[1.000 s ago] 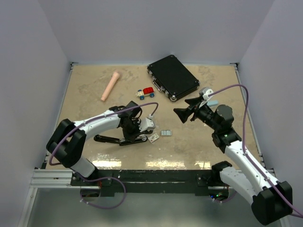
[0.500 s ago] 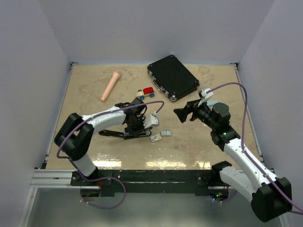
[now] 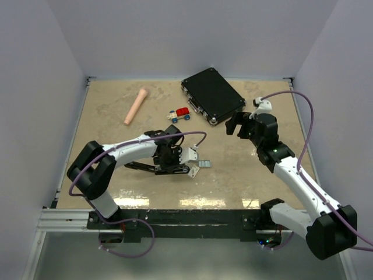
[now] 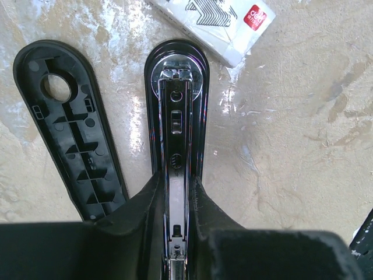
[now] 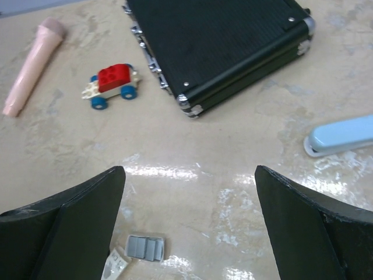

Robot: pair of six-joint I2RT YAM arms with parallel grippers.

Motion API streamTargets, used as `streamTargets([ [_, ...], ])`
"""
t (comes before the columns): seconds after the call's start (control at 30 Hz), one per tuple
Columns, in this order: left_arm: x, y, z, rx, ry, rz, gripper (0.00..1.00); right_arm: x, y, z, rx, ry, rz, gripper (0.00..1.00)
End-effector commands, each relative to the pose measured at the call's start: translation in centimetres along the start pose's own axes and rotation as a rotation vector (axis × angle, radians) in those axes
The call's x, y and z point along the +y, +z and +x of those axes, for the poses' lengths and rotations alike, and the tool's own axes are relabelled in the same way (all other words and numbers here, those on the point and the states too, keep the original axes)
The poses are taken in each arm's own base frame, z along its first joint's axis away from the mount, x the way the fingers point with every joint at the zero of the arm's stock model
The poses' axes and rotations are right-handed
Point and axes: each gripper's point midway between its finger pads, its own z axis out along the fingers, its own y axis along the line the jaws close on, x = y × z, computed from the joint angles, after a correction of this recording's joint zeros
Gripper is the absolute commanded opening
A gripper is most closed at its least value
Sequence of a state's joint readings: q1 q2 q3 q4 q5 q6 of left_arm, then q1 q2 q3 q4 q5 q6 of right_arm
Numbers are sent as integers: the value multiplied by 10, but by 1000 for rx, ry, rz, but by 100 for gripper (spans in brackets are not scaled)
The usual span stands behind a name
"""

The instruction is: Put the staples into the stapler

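The black stapler (image 3: 152, 168) lies opened out flat on the table. In the left wrist view its metal magazine (image 4: 176, 116) points away from me, with the black cover (image 4: 63, 125) beside it on the left. My left gripper (image 4: 175, 201) is shut on the magazine's rear. The staples (image 5: 144, 247) are grey strips lying side by side on the table, right of the stapler (image 3: 204, 164). A tiny white box (image 4: 224, 20) lies by the stapler's nose. My right gripper (image 5: 189, 175) hangs wide open and empty, well behind the staples.
A black case (image 3: 212, 95) stands at the back centre. A red toy car (image 3: 180, 114) and a pink cylinder (image 3: 136, 105) lie to its left. A light blue stapler (image 5: 341, 140) rests on the table at the right.
My right arm has drawn back toward the far right and its jaws have stayed wide open. The left gripper has shifted the stapler a little to the right, nearer the white box.
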State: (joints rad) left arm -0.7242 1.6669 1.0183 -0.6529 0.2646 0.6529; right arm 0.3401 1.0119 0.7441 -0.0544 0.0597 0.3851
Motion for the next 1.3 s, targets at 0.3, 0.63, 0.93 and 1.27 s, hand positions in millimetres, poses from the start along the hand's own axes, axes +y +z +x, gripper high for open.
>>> streamTargets([
  [0.3, 3, -38, -19, -105, 56, -104, 66, -81, 11, -17, 55, -76, 522, 99],
  [0.63, 32, -117, -70, -526, -96, -471, 94, -124, 52, 3, 133, 18, 801, 98],
  [0.93, 32, -171, -68, -905, -219, -716, 94, -163, 88, 35, 152, 160, 1041, 86],
  [1.27, 36, -170, -67, -861, -190, -728, 95, -182, 89, 65, 211, 218, 1108, 61],
])
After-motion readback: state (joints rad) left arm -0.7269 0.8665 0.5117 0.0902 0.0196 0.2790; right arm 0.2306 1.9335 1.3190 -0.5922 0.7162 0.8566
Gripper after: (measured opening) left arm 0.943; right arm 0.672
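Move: The light-blue bar lies about 8 cm ahead of my right hand, 12 cm to its right and 20 cm below; the black case is some 20 cm ahead, 6 cm to the left and 19 cm lower. The stapler body is still between my left fingers, its middle level with the hand and about 2 cm right, 1 cm below. Its black cover lies 4 cm ahead and level sideways, the staple box 10 cm right and 1 cm back, both 2 cm lower. My right hand swings right and down towards the light-blue bar, about 17 cm lower and 12 cm across, reaching forward too before easing back slightly; it turns clockwise, tips its fingers down and part-closes them over the bar's near end. My left hand opens wide, lets go of the stapler body and lifts about 15 cm, fingers swinging up to point forward and right. ##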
